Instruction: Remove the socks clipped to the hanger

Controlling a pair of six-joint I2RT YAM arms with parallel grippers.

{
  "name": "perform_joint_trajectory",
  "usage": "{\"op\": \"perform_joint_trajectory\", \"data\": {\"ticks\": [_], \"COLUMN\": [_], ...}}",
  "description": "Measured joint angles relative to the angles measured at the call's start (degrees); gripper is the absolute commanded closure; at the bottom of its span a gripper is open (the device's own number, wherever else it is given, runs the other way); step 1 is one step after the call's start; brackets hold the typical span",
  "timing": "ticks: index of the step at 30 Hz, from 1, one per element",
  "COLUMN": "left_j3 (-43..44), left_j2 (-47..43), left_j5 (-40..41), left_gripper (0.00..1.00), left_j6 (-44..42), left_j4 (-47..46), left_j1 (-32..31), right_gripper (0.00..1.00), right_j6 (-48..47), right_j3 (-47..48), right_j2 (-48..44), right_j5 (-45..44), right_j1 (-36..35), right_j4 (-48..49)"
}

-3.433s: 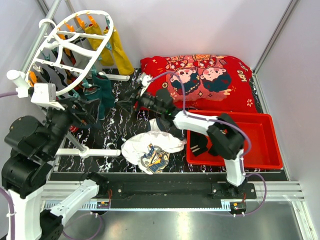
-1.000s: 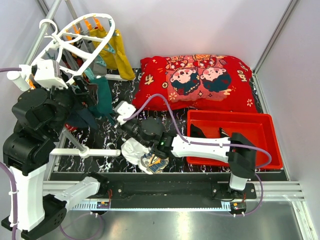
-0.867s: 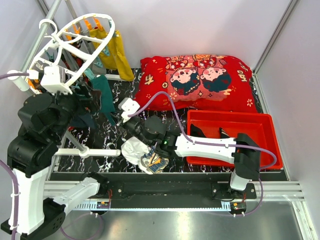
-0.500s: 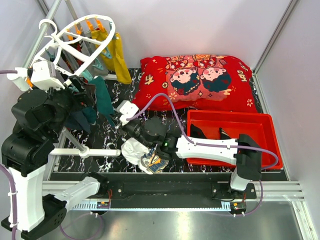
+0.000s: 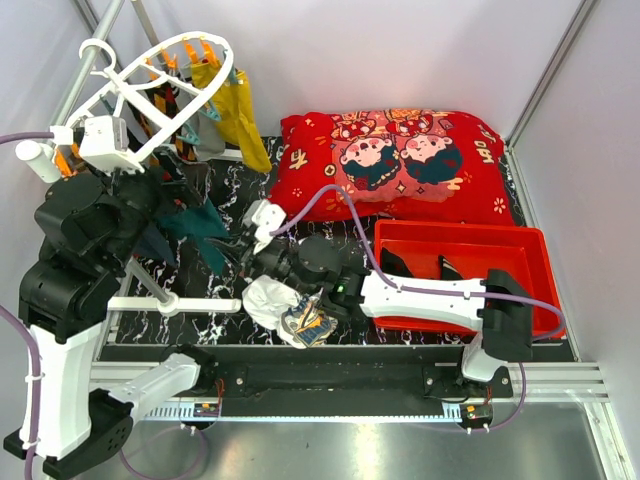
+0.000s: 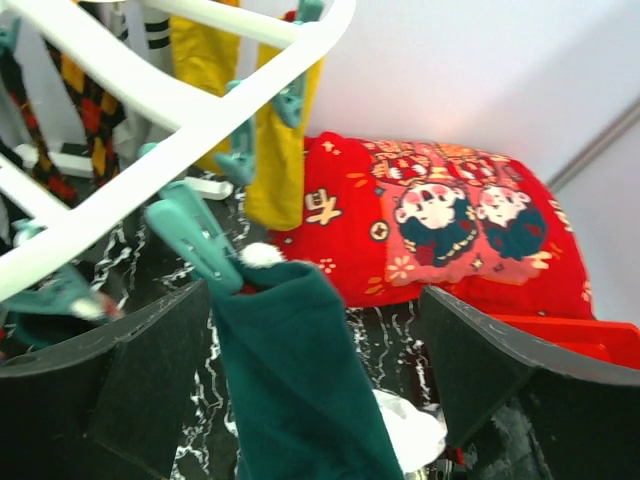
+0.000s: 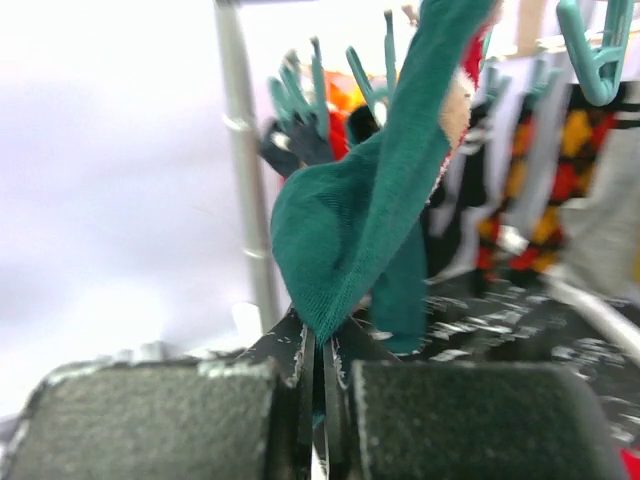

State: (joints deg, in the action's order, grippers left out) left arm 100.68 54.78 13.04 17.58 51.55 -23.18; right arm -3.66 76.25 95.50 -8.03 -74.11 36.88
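Observation:
The white oval hanger (image 5: 150, 75) hangs tilted at the back left with orange and teal clips. Mustard-yellow socks (image 5: 238, 110) and striped ones hang from it. A dark teal sock (image 6: 290, 380) hangs from a teal clip (image 6: 195, 240), still pinched at its top. My left gripper (image 6: 315, 330) is open, its jaws standing on either side of that sock just below the clip. My right gripper (image 7: 325, 345) is shut on the lower tip of the same teal sock (image 7: 370, 200), which stretches up from it toward the hanger.
The grey metal rail (image 5: 95, 40) carries the hanger, and its white stand foot (image 5: 165, 302) lies on the marbled mat. A white cloth heap (image 5: 272, 298) sits at front centre. A red cushion (image 5: 400, 160) lies behind a red tray (image 5: 520, 300) holding dark socks.
My right arm rose toward the hanger and its gripper shut on the teal sock's tip. My left arm stayed beside the hanger, which tilted and swung.

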Motion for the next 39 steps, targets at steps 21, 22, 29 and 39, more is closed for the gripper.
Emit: {"op": "perform_joint_trajectory", "data": {"ticks": [21, 22, 29, 39], "left_j3": [10.5, 11.1, 14.8, 19.1], "left_j2": [2.6, 2.9, 8.3, 14.1], "left_j5": [3.5, 4.1, 6.8, 10.9], "left_gripper": [0.21, 0.22, 0.26, 0.33], "left_j6": [5.4, 5.4, 5.2, 5.4], "left_j4": [8.9, 9.7, 14.4, 20.5], "left_j1": [3.8, 3.8, 3.8, 3.8], "right_gripper": [1.00, 1.00, 1.00, 1.00], "right_j6": [6.0, 3.9, -10.4, -25.6], "right_j3": [-3.8, -3.5, -1.6, 1.3], "right_j2": [-3.2, -2.6, 1.2, 3.3], "right_j5": [5.5, 4.9, 0.1, -4.9], "right_j1": [3.2, 3.2, 3.0, 0.3], "right_j4": [4.3, 3.9, 0.4, 0.2]}}
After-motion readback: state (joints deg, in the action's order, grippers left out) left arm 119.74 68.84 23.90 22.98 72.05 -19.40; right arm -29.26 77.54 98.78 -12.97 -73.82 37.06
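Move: The clip holding the green sock's cuff is about 7 cm ahead of the left hand, 5 cm to its left and 3 cm above. From the right hand, whose shut fingers hold the sock's lower end, that clip is roughly 10 cm ahead, 6 cm left and 15 cm up. A second clip hangs some 4 cm nearer the base and 6 cm left of the first; the yellow socks hang about 17 cm ahead of the left hand and 3 cm right. Still pinching the green sock's lower end, the right hand lifts about 4 cm while easing back and right, then swings forward and down, tilting its fingers. The left hand works left towards the sock's clip, first rising and backing a little, then going forward and down as it turns counter-clockwise and tips down, each about 15 degrees; its open fingers partly narrow. ##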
